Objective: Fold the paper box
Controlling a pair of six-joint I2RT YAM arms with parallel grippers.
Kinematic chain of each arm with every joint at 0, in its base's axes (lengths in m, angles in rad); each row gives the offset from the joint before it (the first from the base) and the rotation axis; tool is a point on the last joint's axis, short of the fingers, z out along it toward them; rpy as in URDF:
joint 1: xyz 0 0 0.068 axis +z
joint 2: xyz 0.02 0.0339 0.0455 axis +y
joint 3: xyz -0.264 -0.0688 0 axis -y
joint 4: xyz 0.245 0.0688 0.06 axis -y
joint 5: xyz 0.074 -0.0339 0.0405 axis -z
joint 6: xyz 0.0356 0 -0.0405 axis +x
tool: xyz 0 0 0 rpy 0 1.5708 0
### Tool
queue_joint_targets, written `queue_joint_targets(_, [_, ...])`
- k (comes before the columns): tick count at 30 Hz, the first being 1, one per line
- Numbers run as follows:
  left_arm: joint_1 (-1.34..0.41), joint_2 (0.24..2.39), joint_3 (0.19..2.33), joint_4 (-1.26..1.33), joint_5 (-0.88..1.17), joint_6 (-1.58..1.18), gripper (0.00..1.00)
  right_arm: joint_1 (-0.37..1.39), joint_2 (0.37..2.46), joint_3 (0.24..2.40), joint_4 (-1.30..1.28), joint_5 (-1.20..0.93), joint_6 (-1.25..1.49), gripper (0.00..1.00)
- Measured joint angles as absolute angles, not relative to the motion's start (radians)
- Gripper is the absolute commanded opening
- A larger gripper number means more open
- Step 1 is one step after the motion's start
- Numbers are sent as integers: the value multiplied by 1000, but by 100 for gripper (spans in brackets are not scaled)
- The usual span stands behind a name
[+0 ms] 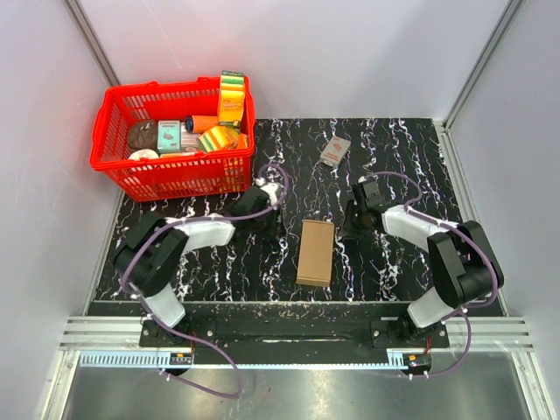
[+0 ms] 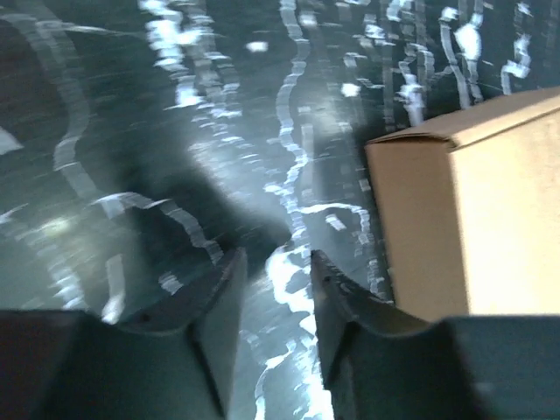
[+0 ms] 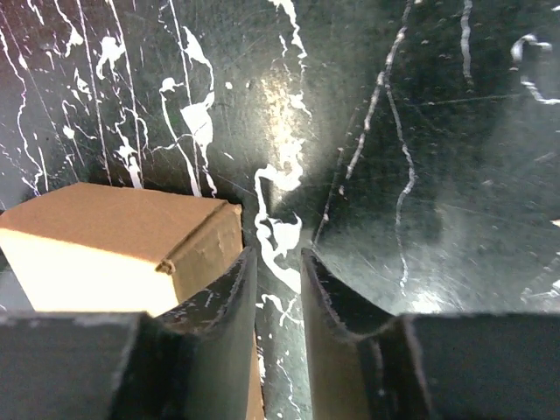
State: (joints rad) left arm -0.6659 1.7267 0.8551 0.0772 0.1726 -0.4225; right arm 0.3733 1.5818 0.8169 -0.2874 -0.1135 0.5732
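Note:
The paper box (image 1: 315,252) is a slim, closed brown cardboard box lying flat on the black marbled table between the two arms. My left gripper (image 1: 268,224) hangs just left of the box's far end, and in the left wrist view the box (image 2: 490,201) lies right of my left gripper (image 2: 278,258). Its jaws are narrowly open with only table between them. My right gripper (image 1: 353,226) is just right of the box's far end. In the right wrist view the box (image 3: 105,236) sits beside the left finger of my right gripper (image 3: 277,255), which is slightly open and holds nothing.
A red basket (image 1: 166,188) filled with several packaged items stands at the back left. A small grey-and-red packet (image 1: 334,150) lies at the back of the table, behind the box. White walls enclose the table.

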Motion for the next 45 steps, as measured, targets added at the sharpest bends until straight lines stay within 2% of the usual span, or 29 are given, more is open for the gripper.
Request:
queue_joint_targets(1, [-652, 1699, 836, 68, 157, -422, 53, 373, 1570, 822, -303, -96, 570, 44])
queue_joint_targets(3, [-624, 1632, 801, 41, 114, -425, 58, 373, 1532, 826, -335, -47, 568, 52])
queue_joint_targets(4, [-616, 1591, 787, 24, 91, -427, 60, 373, 1505, 825, -348, -22, 569, 61])
queue_joint_targets(6, [-615, 1514, 772, -6, 64, -425, 66, 372, 1446, 821, -364, 23, 575, 68])
queue_joint_targets(7, [-616, 1485, 769, -17, 57, -422, 68, 372, 1405, 815, -366, 49, 580, 76])
queue_joint_targets(11, [-621, 1297, 745, -84, 11, -408, 90, 371, 1239, 789, -373, 138, 584, 92])
queue_joint_targets(14, [-621, 1186, 717, -121, -16, -402, 96, 371, 1166, 780, -373, 173, 582, 99])
queue_joint_targets(21, [-621, 866, 626, -253, -132, -431, 98, 371, 1038, 701, -332, 226, 579, 100])
queue_joint_targets(32, [-624, 662, 494, -369, -200, -529, 98, 370, 716, 387, -11, 359, 437, 100])
queue_joint_targets(39, [-625, 508, 453, -381, -212, -550, 98, 370, 802, 418, 22, 437, 339, 100])
queue_joint_targets(45, [-626, 470, 447, -400, -226, -559, 98, 370, 908, 452, 22, 522, 296, 100])
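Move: The closed paper box lies between the two hands, roughly level with the fingertips: its middle is about 9 cm right of the left hand and 5 cm back, and some 8 cm left of the right hand and 5 cm back. The small carton stands about 24 cm ahead of the right hand and 1 cm to its left. The red basket is roughly 26 cm ahead of the left hand and 30 cm to its left. The closed box is left free as both hands lift away from its sides and spread their fingers from partly to fully open. The left goes about 16 cm left, 13 cm up and 8 cm back, turning some 25 degrees counter-clockwise; the right rises first, then carries on to the right, ending about 12 cm right and 11 cm up, its fingers tilting upward some 40 degrees. ##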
